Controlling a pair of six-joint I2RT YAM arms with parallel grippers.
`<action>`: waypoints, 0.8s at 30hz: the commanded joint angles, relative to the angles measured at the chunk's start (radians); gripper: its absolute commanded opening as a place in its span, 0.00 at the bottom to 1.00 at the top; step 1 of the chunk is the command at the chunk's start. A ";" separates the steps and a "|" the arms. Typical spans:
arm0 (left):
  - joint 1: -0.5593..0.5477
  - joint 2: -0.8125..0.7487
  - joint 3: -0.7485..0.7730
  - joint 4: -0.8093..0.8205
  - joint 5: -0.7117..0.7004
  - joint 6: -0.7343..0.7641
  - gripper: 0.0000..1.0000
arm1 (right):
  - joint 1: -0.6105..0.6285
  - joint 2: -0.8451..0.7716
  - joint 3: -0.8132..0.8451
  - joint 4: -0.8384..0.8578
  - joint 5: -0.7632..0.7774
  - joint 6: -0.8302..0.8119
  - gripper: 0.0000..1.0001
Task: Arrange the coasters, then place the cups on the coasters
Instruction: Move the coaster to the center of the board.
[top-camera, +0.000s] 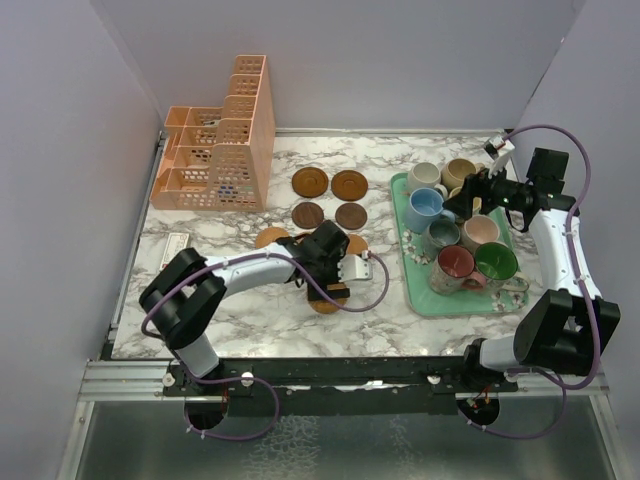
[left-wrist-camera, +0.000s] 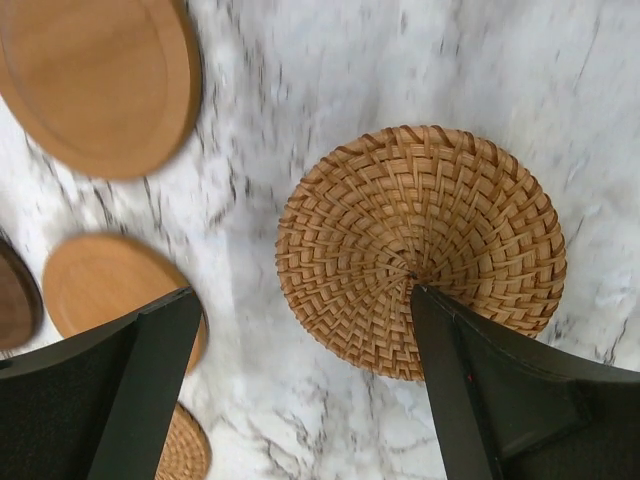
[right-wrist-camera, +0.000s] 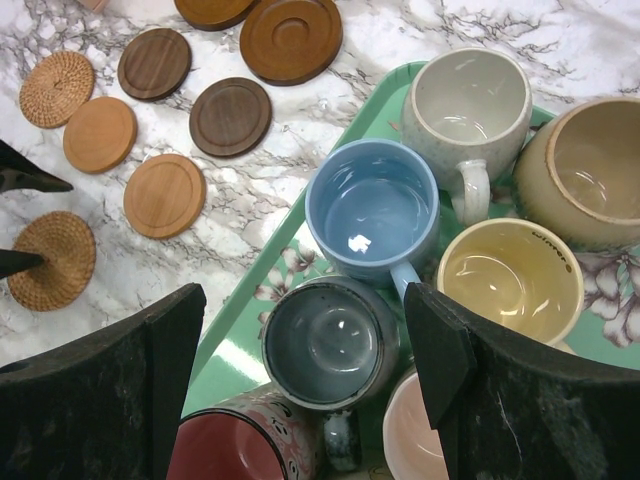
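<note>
Several round coasters lie on the marble left of the tray: four dark wooden ones (top-camera: 349, 184), lighter wooden ones (right-wrist-camera: 165, 195) and woven ones (right-wrist-camera: 57, 88). My left gripper (left-wrist-camera: 300, 295) is open and low over the table. Its right fingertip (left-wrist-camera: 430, 310) rests at the centre of a woven coaster (left-wrist-camera: 420, 230), and nothing is between the jaws. Cups stand packed on the tray: blue (right-wrist-camera: 372, 205), cream (right-wrist-camera: 468, 95), tan (right-wrist-camera: 590, 170), yellow (right-wrist-camera: 510, 275), grey (right-wrist-camera: 330, 345), red (right-wrist-camera: 235, 445), pink (right-wrist-camera: 420, 430) and green (top-camera: 496, 262). My right gripper (right-wrist-camera: 305, 300) hangs open above the grey cup, holding nothing.
The mint-green floral tray (top-camera: 415, 290) sits at the right of the table. A peach lattice organiser (top-camera: 215, 150) stands at the back left. A small white label (top-camera: 175, 245) lies near the left edge. Walls close in on three sides.
</note>
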 joint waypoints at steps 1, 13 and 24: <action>-0.057 0.130 0.089 0.005 0.075 -0.023 0.90 | 0.003 -0.014 -0.006 0.024 -0.027 -0.017 0.82; -0.082 0.273 0.281 -0.025 0.137 -0.032 0.90 | 0.003 -0.016 -0.008 0.022 -0.024 -0.022 0.82; -0.082 0.293 0.281 -0.027 0.089 -0.004 0.90 | 0.003 -0.013 -0.005 0.016 -0.020 -0.029 0.82</action>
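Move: The woven coaster lies already under the left hand's nearer finger, its middle about 5 cm back and 1 cm right of the hand point, some 2 cm below. One wooden coaster is about 9 cm ahead and 9 cm right; another is about 9 cm ahead and 4 cm left, both on the table. From the right hand, the woven coaster is roughly 17 cm back, 31 cm left and 19 cm below. Rightward across the table the left hand slides about 9 cm, quick at first and easing to a stop, keeping its height. Its open gripper's nearer fingertip keeps pressing on the woven coaster's middle and drags it along, towards the place straight back from the right-hand wooden coaster; the wrist barely turns. ##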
